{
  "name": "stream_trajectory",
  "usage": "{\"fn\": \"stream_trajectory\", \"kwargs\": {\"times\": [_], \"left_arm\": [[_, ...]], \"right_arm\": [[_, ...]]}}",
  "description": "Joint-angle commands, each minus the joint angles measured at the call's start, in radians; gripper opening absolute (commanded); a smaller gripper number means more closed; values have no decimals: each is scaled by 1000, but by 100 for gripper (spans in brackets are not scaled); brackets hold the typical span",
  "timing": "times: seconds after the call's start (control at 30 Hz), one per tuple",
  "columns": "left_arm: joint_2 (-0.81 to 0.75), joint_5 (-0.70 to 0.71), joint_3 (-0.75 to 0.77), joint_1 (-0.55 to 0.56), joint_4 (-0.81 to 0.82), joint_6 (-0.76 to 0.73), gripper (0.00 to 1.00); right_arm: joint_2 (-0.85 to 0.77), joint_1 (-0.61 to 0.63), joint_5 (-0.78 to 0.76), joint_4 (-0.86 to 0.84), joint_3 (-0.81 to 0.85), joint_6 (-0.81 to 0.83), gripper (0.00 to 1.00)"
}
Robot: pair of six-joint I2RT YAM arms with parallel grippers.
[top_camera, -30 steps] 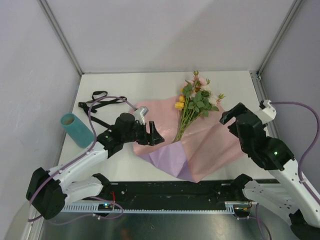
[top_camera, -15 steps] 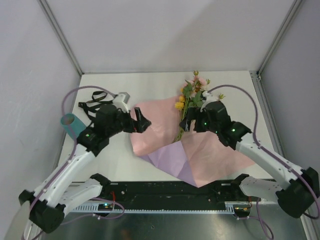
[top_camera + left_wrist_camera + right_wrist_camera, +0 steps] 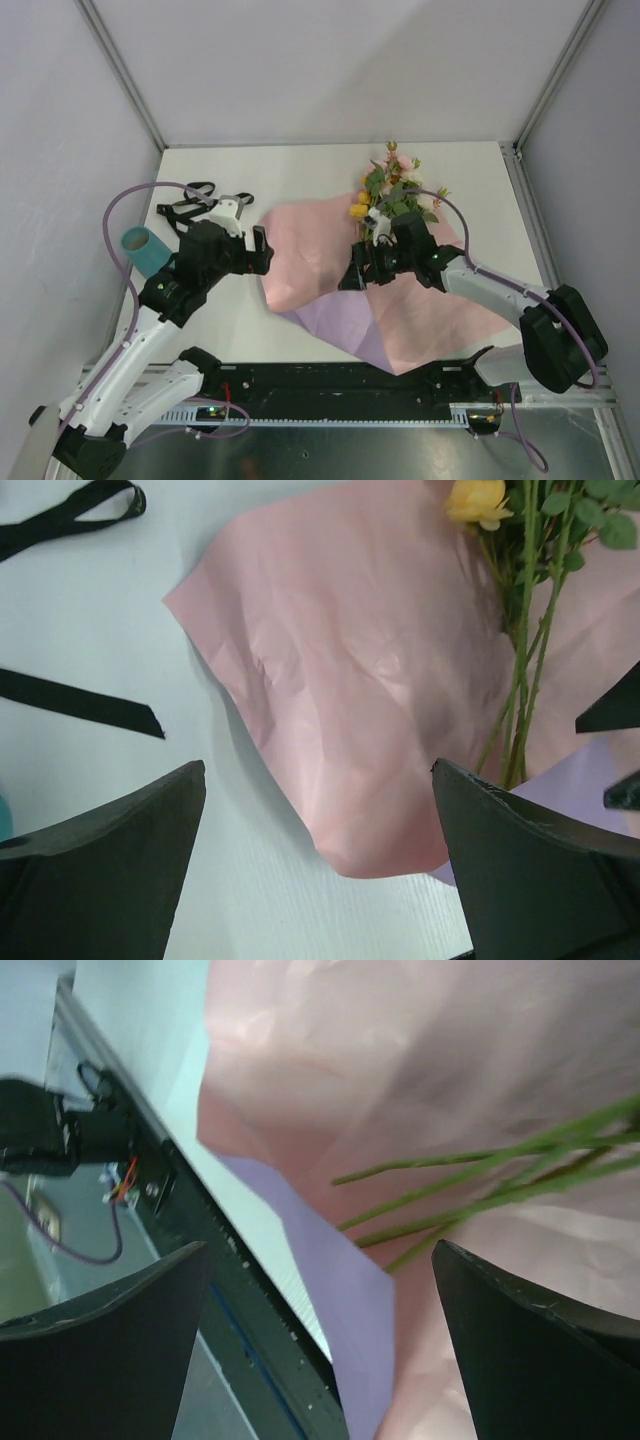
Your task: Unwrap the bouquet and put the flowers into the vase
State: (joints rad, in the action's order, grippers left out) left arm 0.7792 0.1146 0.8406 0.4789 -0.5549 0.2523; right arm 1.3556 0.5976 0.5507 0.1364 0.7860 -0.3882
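The bouquet lies unwrapped: the flowers (image 3: 393,192), pink, cream and yellow roses with green leaves, rest on the spread pink paper (image 3: 305,250) over the purple paper (image 3: 342,318). Their stems (image 3: 500,1175) run toward the near edge. My right gripper (image 3: 350,274) hovers open over the stem ends, with nothing between its fingers. At the pink paper's left edge my left gripper (image 3: 262,251) is open and empty. In the left wrist view the pink paper (image 3: 370,680), a yellow rose (image 3: 478,498) and the stems (image 3: 520,680) show. The teal vase (image 3: 141,250) lies on its side at the far left.
The untied black ribbon (image 3: 195,202) lies on the white table behind the left arm, and its strips (image 3: 90,705) show in the left wrist view. A black rail (image 3: 200,1260) runs along the table's near edge. Grey walls close in the back and both sides.
My right arm swung in from the right edge to above the stems. The left gripper drew back left, off the pink paper. Both jaws opened wider.
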Motion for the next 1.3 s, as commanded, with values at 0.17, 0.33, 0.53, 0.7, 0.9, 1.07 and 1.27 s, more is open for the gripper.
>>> {"fn": "stream_trajectory", "kwargs": {"times": [0.17,0.33,0.53,0.7,0.9,1.07,1.27], "left_arm": [[-8,36,-4,-5,-6,-43,99],[-5,32,-8,-5,-6,-37,100],[78,-83,-25,-5,-6,103,92],[183,-100,-102,-7,-7,248,79],[220,4,-203,-6,72,367,79],[321,18,-242,-6,181,407,73],[456,25,-231,-6,254,410,61]], "right_arm": [[8,183,222,-21,4,55,92],[-7,312,191,18,1,30,81],[33,440,45,-5,-21,-55,69],[92,528,-124,-62,-30,-127,54],[176,589,-335,-79,-36,-140,32],[227,602,-454,-84,-43,-120,24],[270,599,-586,-107,-62,-105,19]]}}
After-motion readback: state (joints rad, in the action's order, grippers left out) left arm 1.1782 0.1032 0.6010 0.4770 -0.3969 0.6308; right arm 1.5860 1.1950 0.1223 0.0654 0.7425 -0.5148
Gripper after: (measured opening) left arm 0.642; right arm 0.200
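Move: The right hand goes for the purple flap of the wrapping, roughly 7 cm back, 2 cm to its left and 11 cm below; the stem ends lie about 3 cm ahead of that hand, straight below otherwise. From the left hand, the pink paper's left edge is almost straight down, some 21 cm, with the purple flap 9 cm back and 19 cm right, and the black ribbon about 22 cm ahead, 18 cm left. Sweep the right gripper back some 16 cm and a little left, away from the stem ends, then lower it about 10 cm, tipping its fingers down and easing slightly forward as they close on the purple flap's edge. Meanwhile drop the left gripper some 17 cm to just over the pink paper's left edge, pitching down about 30 degrees and partly narrowing its fingers. ##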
